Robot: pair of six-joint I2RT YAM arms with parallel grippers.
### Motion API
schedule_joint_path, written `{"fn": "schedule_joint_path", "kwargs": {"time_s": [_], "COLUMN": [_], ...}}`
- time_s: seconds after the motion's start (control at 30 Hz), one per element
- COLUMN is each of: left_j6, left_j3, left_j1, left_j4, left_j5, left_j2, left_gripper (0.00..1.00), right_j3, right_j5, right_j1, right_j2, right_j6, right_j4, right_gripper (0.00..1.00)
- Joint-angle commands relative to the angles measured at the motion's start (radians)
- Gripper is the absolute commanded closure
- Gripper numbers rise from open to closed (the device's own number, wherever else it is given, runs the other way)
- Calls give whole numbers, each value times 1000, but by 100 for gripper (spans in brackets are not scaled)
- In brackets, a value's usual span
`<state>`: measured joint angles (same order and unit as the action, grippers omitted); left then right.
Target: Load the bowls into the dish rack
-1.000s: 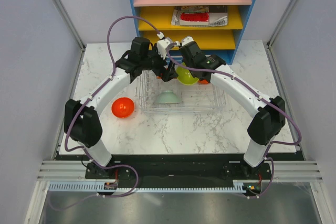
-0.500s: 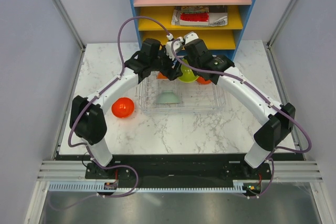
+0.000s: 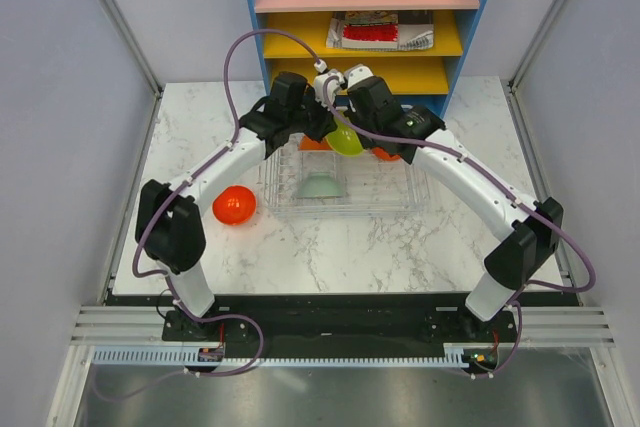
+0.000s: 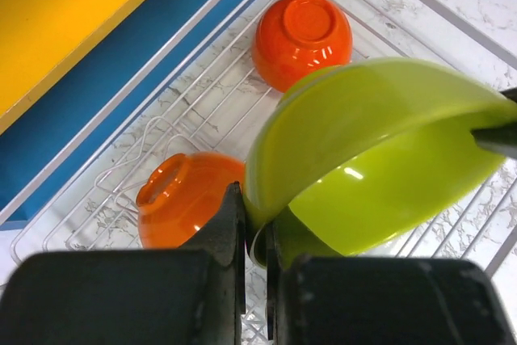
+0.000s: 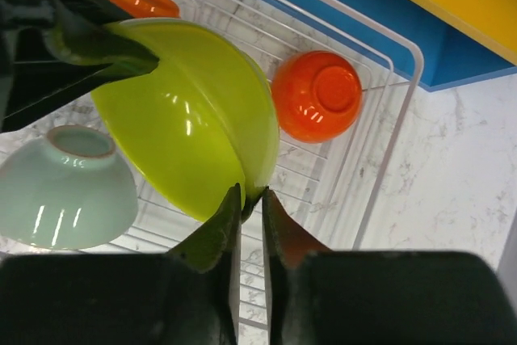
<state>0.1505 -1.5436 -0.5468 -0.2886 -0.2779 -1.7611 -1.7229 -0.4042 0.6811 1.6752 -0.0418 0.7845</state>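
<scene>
A lime green bowl (image 3: pixel 344 140) hangs tilted over the back of the white wire dish rack (image 3: pixel 410 209), held from both sides. My left gripper (image 4: pixel 256 208) is shut on one side of its rim (image 4: pixel 380 143). My right gripper (image 5: pixel 252 195) pinches the opposite rim (image 5: pixel 186 127) at its fingertips. Below it in the rack, two orange bowls (image 4: pixel 303 38) (image 4: pixel 186 199) lie upside down at the back. A pale mint bowl (image 3: pixel 320 185) sits upside down nearer the front. A red bowl (image 3: pixel 234 206) lies on the table left of the rack.
The blue shelf unit (image 3: pixel 370 17) with pink and yellow shelves stands right behind the rack, close to both wrists. Its blue base (image 4: pixel 121 103) runs along the rack's back edge. Marble tabletop (image 3: pixel 330 252) lies in front of the rack.
The right arm kept the lime green bowl over the back of the rack. My left gripper went from open to shut on the bowl's rim. The right jaws have eased slightly.
</scene>
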Motion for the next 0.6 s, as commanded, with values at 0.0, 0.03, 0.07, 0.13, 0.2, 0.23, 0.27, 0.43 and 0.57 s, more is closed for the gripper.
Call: {"fn": "schedule_joint_path", "kwargs": {"time_s": [0.0,0.03,0.07,0.13,0.2,0.23,0.27,0.43,0.57], "left_j6": [21,23,26,32,44,47,55,70,70], "left_j3": [-35,-32,-29,-24,-18,-10,-6,25,49], "left_j1": [-19,-21,-19,-19,-19,-18,-16,-7,21], "left_j4": [9,8,8,5,3,2,2,-1,-4], "left_j5": [-70,-70,-67,-61,-57,-53,-55,-70,-159], "left_j2": [5,9,11,20,34,46,52,100,150], "left_gripper": [98,98,98,98,98,98,98,98,98], "right_j3": [-26,-24,-24,-21,-18,-9,-3,64,146], "right_j5": [70,80,85,108,122,148,162,302,626], "right_j1": [-9,-9,-9,-8,-9,-11,-12,-40,-168], "right_j2": [-40,-49,-55,-77,-97,-123,-133,-221,-284], "right_j6": [33,33,33,60,68,82,88,121,169], "right_j4": [-30,-28,-30,-28,-30,-30,-30,-30,-37], "right_gripper": [72,55,49,35,29,23,20,9,3]}}
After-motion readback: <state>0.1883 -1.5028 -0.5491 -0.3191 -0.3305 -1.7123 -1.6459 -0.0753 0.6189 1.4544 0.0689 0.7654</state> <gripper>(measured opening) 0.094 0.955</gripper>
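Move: My left fingers already pinch the green bowl's left rim; its middle lies about 4 cm right and 2 cm back of them, and some 4 cm left, 2 cm ahead and 2 cm below my right fingers, still at its right rim. Some 14 cm below my left hand, the left orange bowl lies 3 cm ahead and 4 cm left, the right one 3 cm ahead and 15 cm right, the pale green bowl 8 cm back and 3 cm left. I open my right fingers wide to let go of the green bowl's right rim, then draw that hand up and back, nearly 7 cm in all, turning it some 15 degrees counter-clockwise. My left hand stays shut on the left rim, dips slightly and comes back up while easing about 2 cm back towards me with the bowl. ##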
